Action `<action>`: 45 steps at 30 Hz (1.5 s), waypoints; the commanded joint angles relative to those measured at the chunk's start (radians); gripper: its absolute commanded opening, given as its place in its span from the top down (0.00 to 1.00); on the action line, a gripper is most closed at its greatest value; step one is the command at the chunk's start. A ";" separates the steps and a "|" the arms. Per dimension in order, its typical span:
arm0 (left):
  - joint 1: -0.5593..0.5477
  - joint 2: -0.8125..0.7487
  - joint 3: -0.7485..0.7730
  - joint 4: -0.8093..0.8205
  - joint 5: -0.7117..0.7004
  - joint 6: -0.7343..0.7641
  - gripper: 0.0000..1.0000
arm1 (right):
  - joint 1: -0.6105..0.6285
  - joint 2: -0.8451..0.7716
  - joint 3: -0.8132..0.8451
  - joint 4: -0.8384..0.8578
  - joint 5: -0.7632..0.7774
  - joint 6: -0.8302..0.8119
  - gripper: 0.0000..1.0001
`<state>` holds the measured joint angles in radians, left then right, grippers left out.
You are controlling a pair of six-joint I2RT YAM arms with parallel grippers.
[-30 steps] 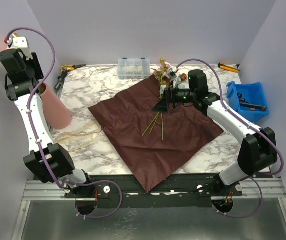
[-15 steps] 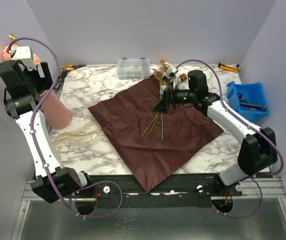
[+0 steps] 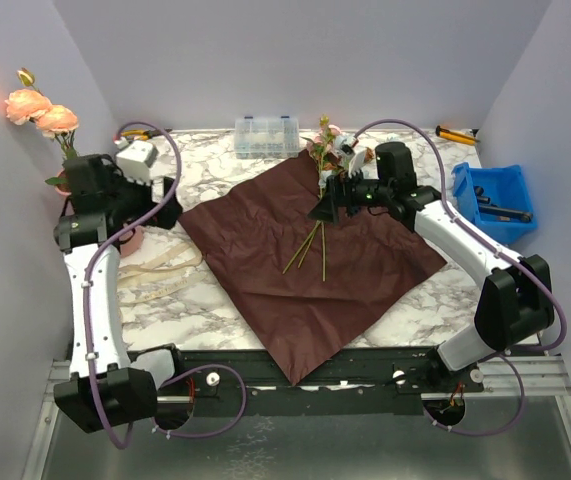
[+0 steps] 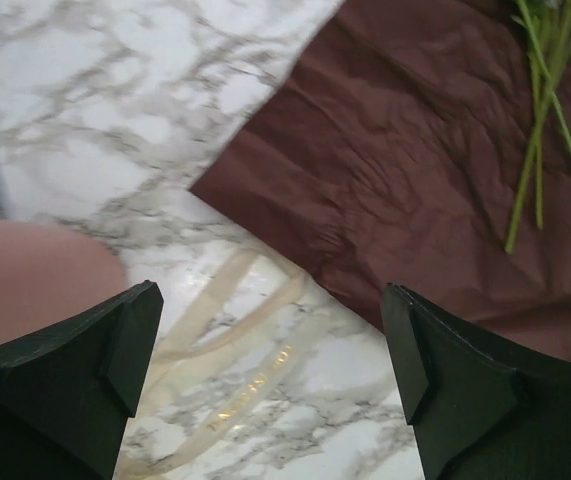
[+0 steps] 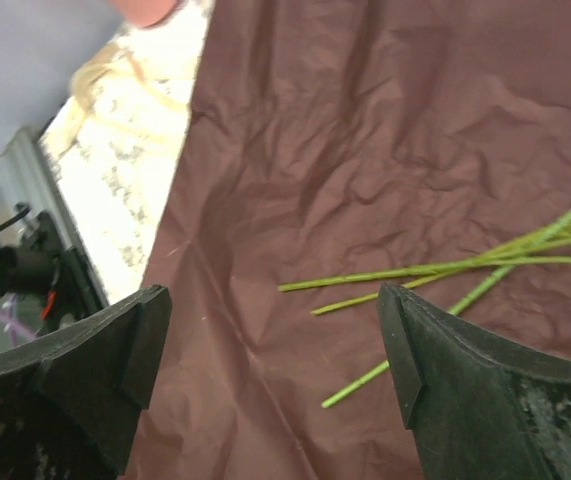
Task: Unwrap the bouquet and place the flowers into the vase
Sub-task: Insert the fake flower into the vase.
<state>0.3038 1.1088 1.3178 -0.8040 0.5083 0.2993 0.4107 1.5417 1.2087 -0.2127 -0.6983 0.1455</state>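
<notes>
Two peach flowers [image 3: 41, 108] stand upright at the far left in the salmon-pink vase [image 3: 131, 238], which the left arm mostly hides. The vase's side [image 4: 25, 275] fills the left edge of the left wrist view. My left gripper [image 3: 168, 203] is open and empty over the marble and the beige ribbon [image 4: 235, 330]. The bouquet is unwrapped: the maroon sheet [image 3: 310, 260] lies flat with the remaining flowers [image 3: 327, 145] at its far corner, green stems [image 3: 310, 248] pointing toward me. My right gripper [image 3: 323, 210] hovers open above those stems [image 5: 445, 268], holding nothing.
A clear plastic box [image 3: 266, 136] sits at the back centre. A blue bin [image 3: 495, 200] with tools stands at the right edge. Yellow-handled pliers [image 3: 140, 135] lie at the back left and an orange tool [image 3: 457, 132] at the back right.
The left gripper opened and the left arm dropped from above the vase toward the table, leaving the peach flowers standing in the vase. The right arm barely moved.
</notes>
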 commanded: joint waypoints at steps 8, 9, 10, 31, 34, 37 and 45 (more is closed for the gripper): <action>-0.272 0.009 -0.169 0.103 0.001 -0.126 0.01 | -0.185 0.047 -0.052 0.056 0.355 0.177 0.31; -0.279 0.012 -0.171 0.114 0.000 -0.132 0.01 | -0.192 0.060 -0.045 0.059 0.372 0.190 0.34; -0.286 0.015 -0.176 0.124 -0.002 -0.142 0.01 | -0.196 0.077 -0.037 0.067 0.390 0.198 0.37; -0.301 0.025 -0.212 0.187 0.021 -0.243 0.01 | -0.196 0.571 0.379 0.081 0.467 0.362 0.54; -0.301 0.020 -0.217 0.193 0.022 -0.251 0.01 | -0.196 0.618 0.426 0.076 0.461 0.371 0.54; -0.301 0.013 -0.225 0.197 0.019 -0.254 0.01 | -0.196 0.655 0.466 0.074 0.465 0.373 0.56; -0.301 -0.011 -0.231 0.197 -0.001 -0.255 0.01 | -0.201 0.647 0.456 0.049 0.428 0.429 0.73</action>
<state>0.0063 1.1301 1.0962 -0.6254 0.5083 0.0540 0.2104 2.1983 1.6691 -0.1429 -0.2550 0.5354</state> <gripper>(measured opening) 0.990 0.324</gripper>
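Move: The stem just below the blue flower heads lies about 22 cm ahead of my right hand, 9 cm to its right and 14 cm lower. The brown-orange flower is some 5 cm beyond that spot and 4 cm to its right, the pink flowers about 11 cm beyond and 4 cm to its left. From my left hand, that blue flower's stem is about 24 cm ahead and 46 cm to the right; the vase stands roughly 15 cm left and 6 cm ahead. My right hand swings right and forward, then reaches on forward and down to the blue flowers, some 22 cm out and 13 cm lower, turning about 40 degrees clockwise and tipping its fingers down as they narrow from wide open to a small gap around a stem under the blooms. My empty left hand, still open, draws about 10 cm right and 6 cm down, away from the vase, then nearly rests. ##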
